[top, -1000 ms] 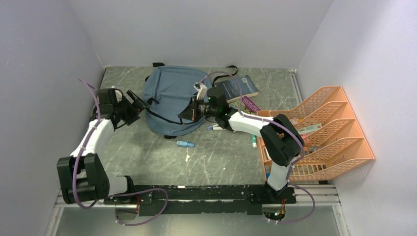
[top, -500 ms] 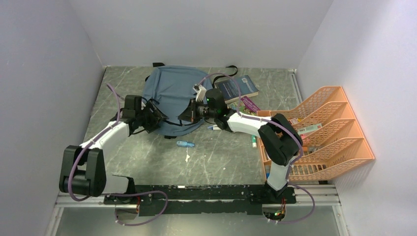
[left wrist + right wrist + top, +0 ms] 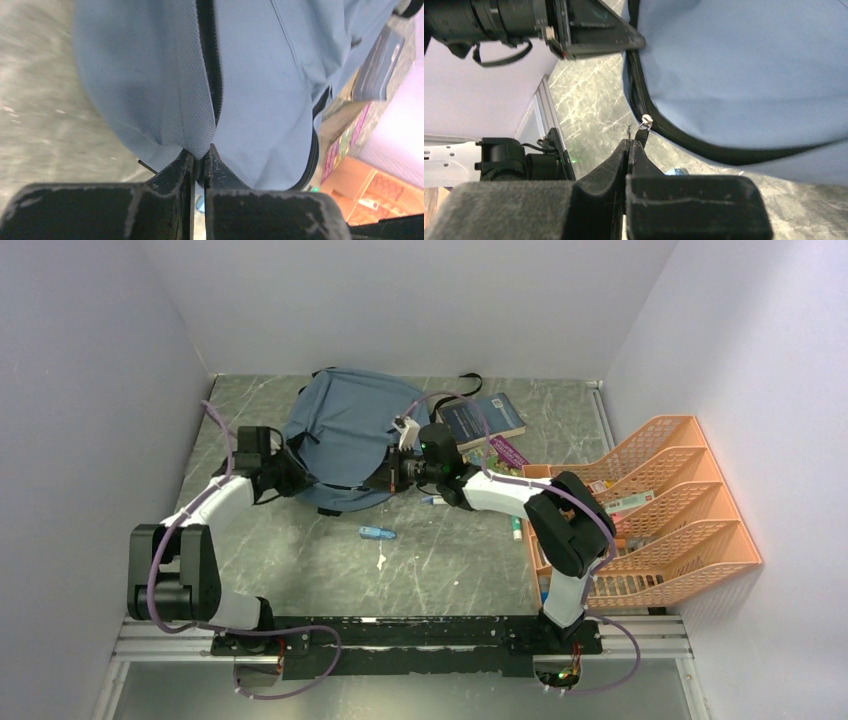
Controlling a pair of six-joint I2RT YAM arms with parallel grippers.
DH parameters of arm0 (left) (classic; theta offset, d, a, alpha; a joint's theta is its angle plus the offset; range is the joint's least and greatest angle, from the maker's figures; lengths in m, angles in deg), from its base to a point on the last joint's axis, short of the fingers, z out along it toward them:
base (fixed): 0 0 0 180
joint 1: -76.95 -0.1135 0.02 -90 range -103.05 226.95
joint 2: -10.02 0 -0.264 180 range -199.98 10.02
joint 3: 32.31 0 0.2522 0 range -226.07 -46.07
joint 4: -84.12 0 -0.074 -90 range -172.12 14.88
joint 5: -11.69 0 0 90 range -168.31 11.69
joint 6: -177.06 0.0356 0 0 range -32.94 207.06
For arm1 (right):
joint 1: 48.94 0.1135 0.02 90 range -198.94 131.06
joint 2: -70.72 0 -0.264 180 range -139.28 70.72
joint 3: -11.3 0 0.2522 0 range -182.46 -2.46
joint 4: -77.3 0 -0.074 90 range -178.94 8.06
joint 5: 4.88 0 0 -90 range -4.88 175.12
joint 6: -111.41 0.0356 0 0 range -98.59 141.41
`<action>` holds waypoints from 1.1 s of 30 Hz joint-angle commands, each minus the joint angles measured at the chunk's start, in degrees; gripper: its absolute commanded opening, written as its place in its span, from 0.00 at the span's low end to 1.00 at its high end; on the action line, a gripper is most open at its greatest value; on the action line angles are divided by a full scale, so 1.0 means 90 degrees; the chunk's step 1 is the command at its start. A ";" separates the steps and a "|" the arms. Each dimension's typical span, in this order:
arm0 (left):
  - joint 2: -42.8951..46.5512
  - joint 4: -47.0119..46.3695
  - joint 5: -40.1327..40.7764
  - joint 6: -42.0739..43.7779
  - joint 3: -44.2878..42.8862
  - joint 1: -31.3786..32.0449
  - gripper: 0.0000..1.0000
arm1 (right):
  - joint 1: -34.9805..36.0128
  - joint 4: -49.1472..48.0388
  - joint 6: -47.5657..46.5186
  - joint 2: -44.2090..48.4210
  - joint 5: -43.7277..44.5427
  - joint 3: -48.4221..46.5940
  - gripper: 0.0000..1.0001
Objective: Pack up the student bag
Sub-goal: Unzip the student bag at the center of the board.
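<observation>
The student bag [image 3: 345, 430], grey-blue with black zippers, lies flat at the back middle of the table. My left gripper [image 3: 293, 477] is at the bag's near left edge. In the left wrist view it [image 3: 200, 152] is shut on a fold of the bag's fabric [image 3: 260, 75] beside the black zipper line. My right gripper [image 3: 390, 477] is at the bag's near right edge. In the right wrist view it [image 3: 631, 142] is shut on the zipper pull [image 3: 642, 131] that hangs from the bag's [image 3: 749, 60] black zipper.
A dark book [image 3: 483, 420] and a purple packet [image 3: 510, 452] lie right of the bag. An orange mesh tray rack [image 3: 660, 510] with small items stands at the right wall. A small blue item [image 3: 377, 533] lies on the table in front of the bag.
My left arm swung right to the bag's edge and its jaws closed on the fabric. The bag shifted slightly left. The right gripper stayed shut on the zipper pull.
</observation>
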 commanded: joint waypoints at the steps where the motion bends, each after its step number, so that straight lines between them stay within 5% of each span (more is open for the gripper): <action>1: -0.0098 0.0237 0.0026 0.0605 -0.0365 -0.0797 0.05 | 0.0023 -0.0154 -0.0120 0.0203 -0.0065 0.0135 0.00; 10: -0.0083 0.0730 0.0332 0.1140 -0.0602 -0.1564 0.05 | -0.0205 0.0207 -0.0050 0.0315 0.0526 0.0284 0.00; 26: -0.0156 0.0783 0.0101 0.1393 -0.0794 -0.1887 0.05 | -0.1058 0.1373 -0.0102 0.0079 0.1749 -0.0308 0.00; 28: -0.0140 0.0725 -0.0140 0.1391 -0.0780 -0.1887 0.11 | -0.1054 0.1186 -0.0102 0.0095 0.1475 -0.0348 0.00; 33: 0.0110 0.0389 -0.0993 0.1066 -0.0517 -0.1699 0.65 | -0.0810 0.0726 0.0047 0.0139 0.0727 -0.0367 0.00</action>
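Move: The left hand pinches the bag's near-left edge, and the zip slider lies about 11 cm to its right, nearly level. The bag's middle is some 8 cm ahead and 9 cm right of this hand, a little lower. For the right hand, the slider sits about 2 cm left and 1 cm ahead of its fingertips; the bag's right side lies roughly 10 cm ahead and 11 cm right, and the blue highlighter some 11 cm back on the table. Leftward first, the left hand drags the pinched bag edge about 8 cm away from the slider and holds it taut, then opens roughly halfway to free the edge while rising slightly. The right hand, still shut on the zip pull, at first barely moves, then draws forward and to the right towards the bag's right side, about 6–7 cm each way, turning some 15 degrees clockwise and dipping before rising a little. ##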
